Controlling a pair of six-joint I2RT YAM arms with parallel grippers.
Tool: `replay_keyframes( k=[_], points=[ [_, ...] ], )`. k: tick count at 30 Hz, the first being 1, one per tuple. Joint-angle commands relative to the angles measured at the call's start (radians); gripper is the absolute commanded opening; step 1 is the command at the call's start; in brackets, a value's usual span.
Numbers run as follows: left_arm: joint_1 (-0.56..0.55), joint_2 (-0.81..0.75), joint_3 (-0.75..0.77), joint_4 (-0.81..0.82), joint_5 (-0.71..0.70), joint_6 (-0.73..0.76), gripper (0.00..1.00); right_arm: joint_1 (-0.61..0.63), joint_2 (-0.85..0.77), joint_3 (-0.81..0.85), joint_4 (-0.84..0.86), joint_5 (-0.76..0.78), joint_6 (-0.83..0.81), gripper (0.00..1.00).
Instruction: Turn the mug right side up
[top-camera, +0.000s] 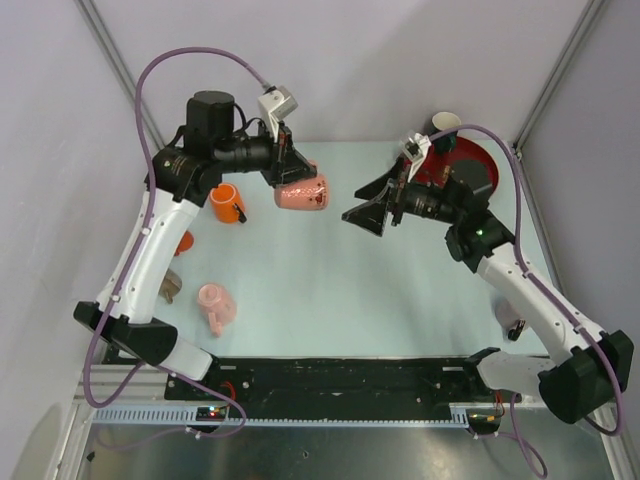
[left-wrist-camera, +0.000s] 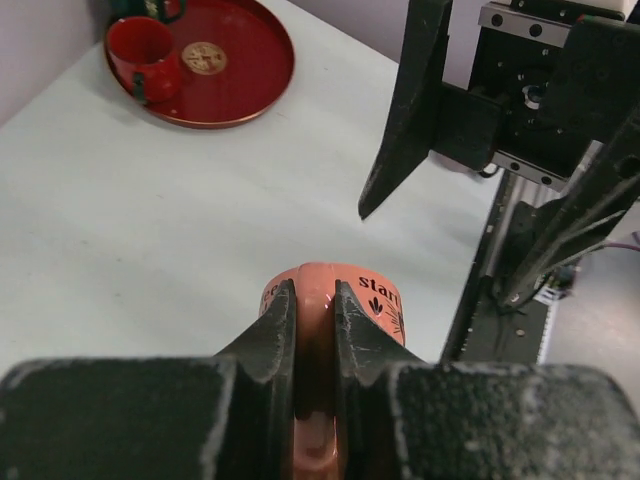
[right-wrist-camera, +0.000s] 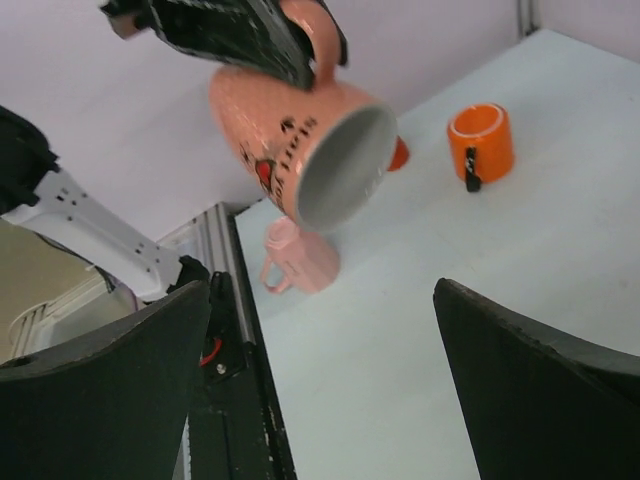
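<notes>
The mug (top-camera: 303, 194) is salmon pink with black lettering. It hangs in the air over the back middle of the table, lying on its side. My left gripper (top-camera: 290, 172) is shut on its handle, and in the left wrist view the handle (left-wrist-camera: 318, 300) sits pinched between both fingers. In the right wrist view the mug (right-wrist-camera: 290, 130) points its open mouth at my right gripper (right-wrist-camera: 322, 290). That right gripper (top-camera: 368, 212) stands wide open a short way to the right of the mug, holding nothing.
An orange mug (top-camera: 227, 203) stands upright at the back left. A pale pink mug (top-camera: 214, 305) lies near the front left. At the back right, a red tray (top-camera: 470, 150) carries a red mug (left-wrist-camera: 145, 60). A dark green cup (top-camera: 445, 123) stands behind the tray.
</notes>
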Motion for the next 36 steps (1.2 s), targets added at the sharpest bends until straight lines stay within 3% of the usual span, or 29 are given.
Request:
replay_keyframes(
  k=[1,2,4,11,13,15,16,18,19,20,22,23,24,30,36],
  points=[
    [-0.011,0.000,0.038,0.010,0.103,-0.085,0.00,0.026,0.038,0.053,0.166,-0.331,0.073,0.99],
    [-0.015,0.000,0.036,0.010,0.106,-0.085,0.00,0.036,0.050,0.058,0.201,-0.198,0.094,1.00],
    [-0.024,0.005,0.042,0.010,0.119,-0.089,0.00,0.054,0.090,0.083,0.239,-0.100,0.125,1.00],
    [-0.027,0.024,0.084,0.010,0.141,-0.095,0.00,0.101,0.196,0.149,0.349,-0.112,0.226,0.93],
    [-0.029,0.030,0.088,0.010,0.149,-0.099,0.00,0.106,0.214,0.165,0.372,-0.123,0.245,0.85],
    [-0.029,0.034,0.090,0.010,0.147,-0.097,0.00,0.109,0.228,0.179,0.391,-0.134,0.263,0.55],
    [-0.029,0.035,0.089,0.010,0.141,-0.091,0.00,0.109,0.232,0.183,0.395,-0.136,0.267,0.33],
    [-0.025,0.036,0.083,0.010,0.126,-0.084,0.00,0.104,0.226,0.185,0.367,-0.128,0.240,0.09],
    [-0.020,0.036,0.079,0.010,0.107,-0.082,0.08,0.097,0.220,0.186,0.319,-0.116,0.196,0.04],
    [-0.012,0.036,0.073,0.010,0.077,-0.081,0.24,0.089,0.211,0.187,0.271,-0.104,0.148,0.02],
    [0.012,0.029,0.046,0.009,0.003,-0.074,0.73,0.055,0.198,0.201,0.102,-0.049,0.015,0.01],
    [0.024,0.025,0.034,0.010,-0.034,-0.055,0.86,0.038,0.196,0.212,-0.009,-0.008,-0.072,0.00],
    [0.040,0.019,0.018,0.009,-0.083,-0.037,0.93,0.013,0.196,0.229,-0.101,0.023,-0.137,0.00],
    [0.176,0.004,-0.046,0.006,-0.215,-0.031,1.00,-0.098,0.317,0.411,-0.629,0.336,-0.617,0.00],
    [0.214,-0.049,-0.168,0.005,-0.309,0.034,1.00,-0.172,0.591,0.666,-0.895,0.531,-0.960,0.00]
  ],
)
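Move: The left gripper still holds the pink mug by its handle; the mug's middle is about 3 cm to its right, 2 back and 4 below, and the open right gripper is some 15 cm right, 4 back and 4 lower. From the right hand, the mug's middle is about 13 cm left, 2 ahead and nearly level. The red plate's centre is roughly 29 cm ahead, 24 right and 35 below that hand, the red mug 30 ahead, 16 right and 32 below. The right hand slides about 6 cm left and slightly up to the mug's open end, closes on the rim wall and pinches it, while the left eases a couple of centimetres back and right, then opens wide and lets go of the handle. Then they part: the right carries the mug some 16 cm forward, 13 right and 12 down towards the plate, its fingers tipping down about 40 degrees and swinging roughly 30 clockwise, while the empty left backs off forward, left and down. ##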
